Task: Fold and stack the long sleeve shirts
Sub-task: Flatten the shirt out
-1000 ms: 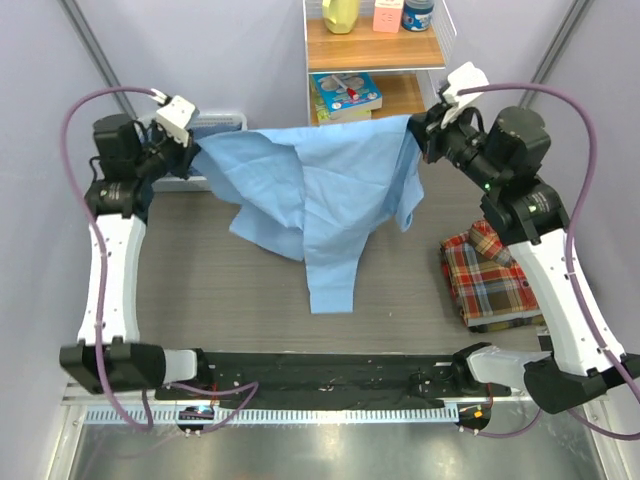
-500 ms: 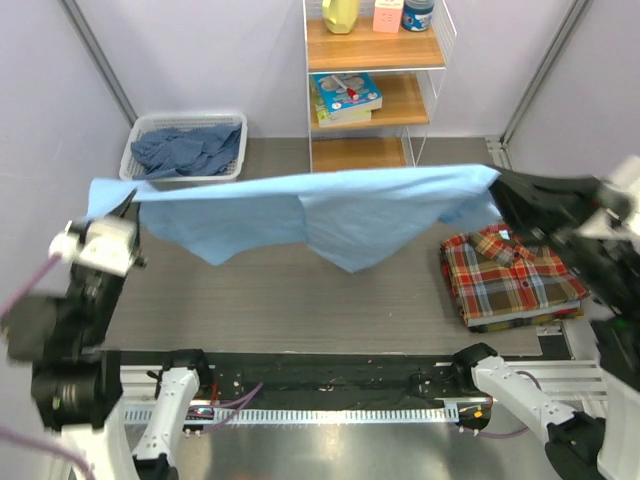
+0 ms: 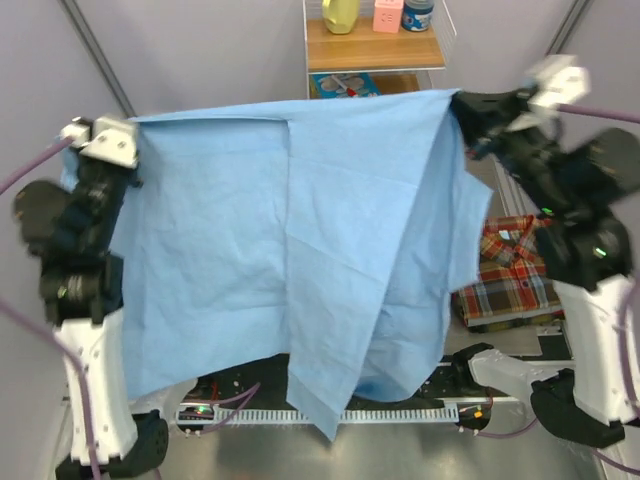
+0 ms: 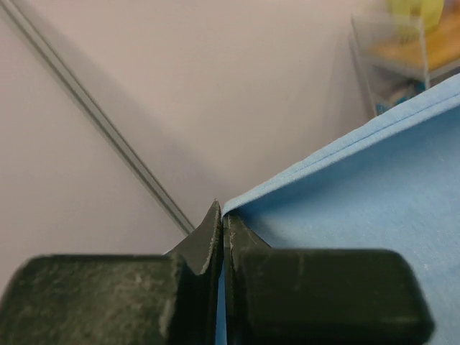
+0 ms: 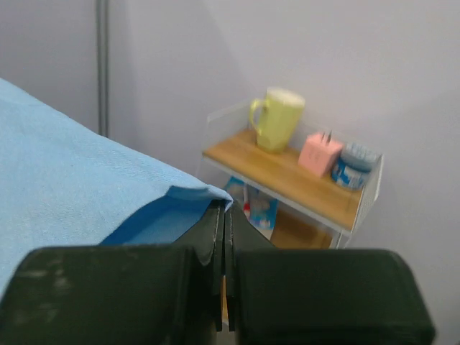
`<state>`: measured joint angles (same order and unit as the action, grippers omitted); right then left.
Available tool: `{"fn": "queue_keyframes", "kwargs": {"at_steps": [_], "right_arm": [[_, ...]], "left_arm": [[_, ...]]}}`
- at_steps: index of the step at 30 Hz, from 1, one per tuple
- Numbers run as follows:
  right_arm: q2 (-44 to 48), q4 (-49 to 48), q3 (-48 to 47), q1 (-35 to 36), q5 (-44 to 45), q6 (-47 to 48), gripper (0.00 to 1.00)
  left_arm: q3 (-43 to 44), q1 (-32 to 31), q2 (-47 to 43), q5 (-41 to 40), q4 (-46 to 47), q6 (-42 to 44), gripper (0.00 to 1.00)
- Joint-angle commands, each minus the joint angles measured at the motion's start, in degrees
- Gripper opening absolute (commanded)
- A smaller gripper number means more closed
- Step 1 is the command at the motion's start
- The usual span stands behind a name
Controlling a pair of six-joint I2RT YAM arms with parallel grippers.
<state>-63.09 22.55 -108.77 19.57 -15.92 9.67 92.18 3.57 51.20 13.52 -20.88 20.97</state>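
Note:
The light blue long sleeve shirt [image 3: 300, 240] hangs spread wide in the air, close under the top camera, its lower edge dangling over the arms' bases. My left gripper [image 3: 133, 125] is shut on its upper left corner, and my right gripper [image 3: 458, 104] is shut on its upper right corner. In the left wrist view the closed jaws of the left gripper [image 4: 221, 213] pinch the shirt's hem [image 4: 345, 144]. In the right wrist view the right gripper [image 5: 225, 208] pinches a folded corner of the cloth [image 5: 79, 158]. A folded red-yellow-blue plaid shirt [image 3: 505, 275] lies on the table at the right.
A wooden shelf unit [image 3: 375, 45] stands at the back with a yellow mug [image 5: 277, 118], a pink box [image 5: 321, 153] and a blue tin [image 5: 353, 166]. The hanging shirt hides most of the table. Grey walls close in on both sides.
Both arms have swung the light blue shirt up from lower in the air, and it now hangs as a tall, wide sheet covering the table's middle and back left.

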Motion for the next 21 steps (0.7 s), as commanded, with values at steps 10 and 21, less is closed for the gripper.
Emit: {"fn": "queue_keyframes", "kwargs": {"at_steps": [10, 21], "right_arm": [[-20.13, -6.07, 28.91, -8.66, 11.18, 9.66, 0.75], [-17.42, 28.52, 31.59, -6.05, -7.8, 9.41, 0.68]], "left_arm": [[-16.08, 1.26, 34.22, -2.01, -3.27, 4.86, 0.56], [-34.33, 1.52, 23.33, 1.6, -18.49, 14.27, 0.72]]}}
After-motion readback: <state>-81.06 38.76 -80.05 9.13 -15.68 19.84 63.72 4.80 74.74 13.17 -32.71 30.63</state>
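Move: Both hands hold the blue shirt's far edge high. Its landing place on the table lies about 20 cm ahead, 6 cm right and 50 cm below the left hand, with the laundry basket about 30 cm ahead, level sideways. The right hand's landing place is some 18 cm ahead, straight, and 52 cm down. From that hand the wire shelf stands roughly 28 cm ahead, 12 cm left; the plaid shirts lie 4 cm ahead, 23 cm right. Both hands swing the shirt down about 40 cm and forward, tipping fingers down, then open and draw back. ##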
